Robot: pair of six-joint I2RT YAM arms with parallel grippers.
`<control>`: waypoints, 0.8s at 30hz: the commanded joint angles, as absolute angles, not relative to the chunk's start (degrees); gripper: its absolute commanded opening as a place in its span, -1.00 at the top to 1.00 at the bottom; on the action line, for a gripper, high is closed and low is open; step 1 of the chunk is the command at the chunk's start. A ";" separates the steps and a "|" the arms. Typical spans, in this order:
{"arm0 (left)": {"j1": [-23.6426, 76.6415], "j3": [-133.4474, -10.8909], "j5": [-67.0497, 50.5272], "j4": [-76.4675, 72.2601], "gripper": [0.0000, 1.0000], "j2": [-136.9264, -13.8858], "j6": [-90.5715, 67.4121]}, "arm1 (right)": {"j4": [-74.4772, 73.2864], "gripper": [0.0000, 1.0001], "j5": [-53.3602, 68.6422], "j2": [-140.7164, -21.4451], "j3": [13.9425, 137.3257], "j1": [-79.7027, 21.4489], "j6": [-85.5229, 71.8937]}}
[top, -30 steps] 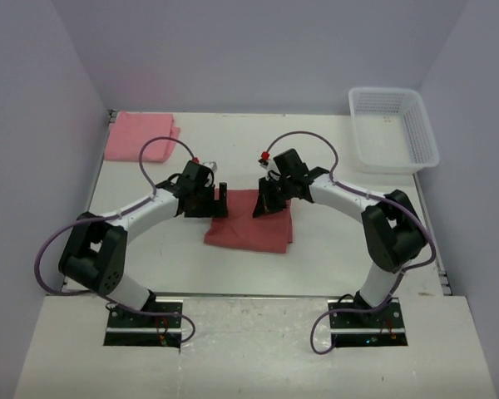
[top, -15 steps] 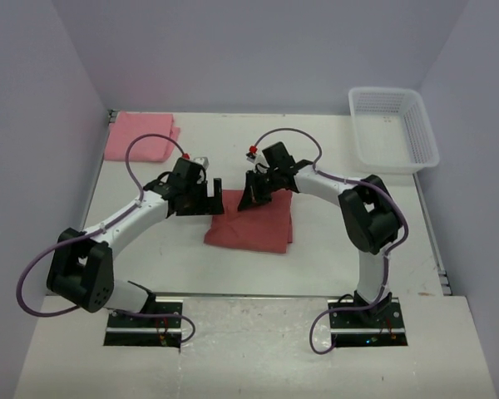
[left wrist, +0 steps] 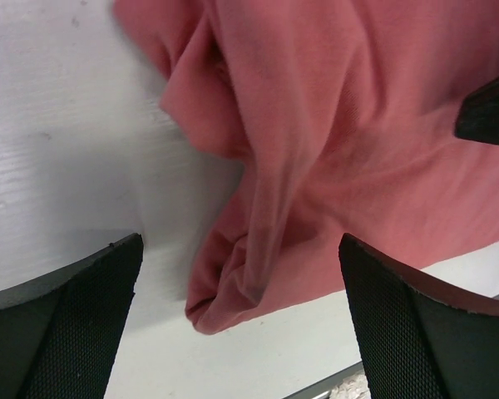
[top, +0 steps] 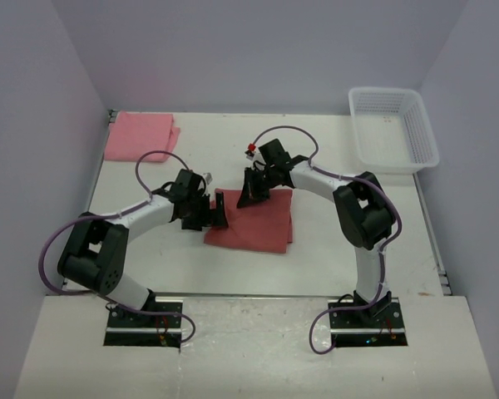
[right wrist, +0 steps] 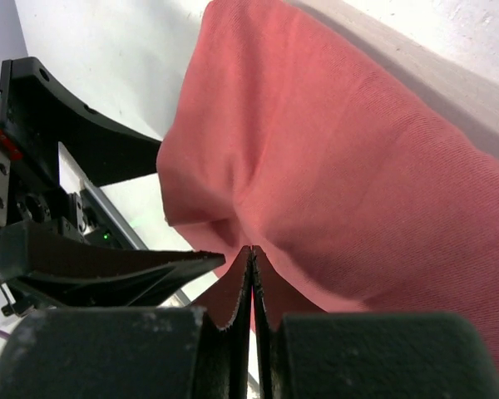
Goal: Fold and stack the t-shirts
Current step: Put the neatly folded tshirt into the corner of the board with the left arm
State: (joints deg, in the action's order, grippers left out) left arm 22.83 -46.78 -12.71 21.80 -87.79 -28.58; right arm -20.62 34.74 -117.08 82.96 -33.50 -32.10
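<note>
A dusty brick-red t-shirt (top: 262,220), folded into a rough square, lies mid-table. Its left edge is bunched into a ridge (left wrist: 258,249). My left gripper (top: 212,214) stands open at that left edge, its jaws wide either side of the bunched corner (left wrist: 241,258) and touching nothing. My right gripper (top: 251,189) is at the shirt's far edge, left of the middle. Its jaws are shut, with the tips empty above the cloth. A lighter pink t-shirt (top: 140,135) lies folded at the back left.
A white lattice basket (top: 424,133) stands at the back right corner. Purple walls close in the table on three sides. The two grippers are close together; the right one's finger (left wrist: 491,108) shows in the left wrist view.
My left gripper finished opening and pulled back toward me to the red shirt's left edge. My right gripper shifted left along the shirt's far edge, staying shut.
</note>
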 commanded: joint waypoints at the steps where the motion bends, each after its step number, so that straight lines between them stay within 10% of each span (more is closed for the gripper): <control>1: 21.97 -46.23 -16.79 15.21 -1.00 -88.15 -29.62 | -22.67 1.00 32.87 -117.77 85.17 -33.75 -32.70; 24: 20.30 -39.20 -31.64 -13.70 -0.93 -106.17 -41.12 | -19.86 1.00 24.89 -109.36 79.90 -32.61 -37.53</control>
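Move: The folded t-shirt's left edge runs under the left hand's open fingers, its middle about 3 cm ahead, 1 cm left and 2 cm below. The shirt's centre is about 9 cm to that hand's right and 1 cm ahead; the right fingertips are some 6 cm ahead and 6 cm right. The folded stack lies some 28 cm ahead and 25 cm left. From the right hand, that left edge is about 4 cm back and 8 cm left. The left hand, fingers staying wide open, works low along and into the t-shirt's left edge, going about 6 cm forward and as much to the right, the sideways part coming mostly late, and rolls some 25 degrees so its fingers lean flatter to the right, with the edge's fold between them. The right hand, still shut, holds nearly in place with its tips on the shirt's far left part, then near the end eases a couple of centimetres right and down. ##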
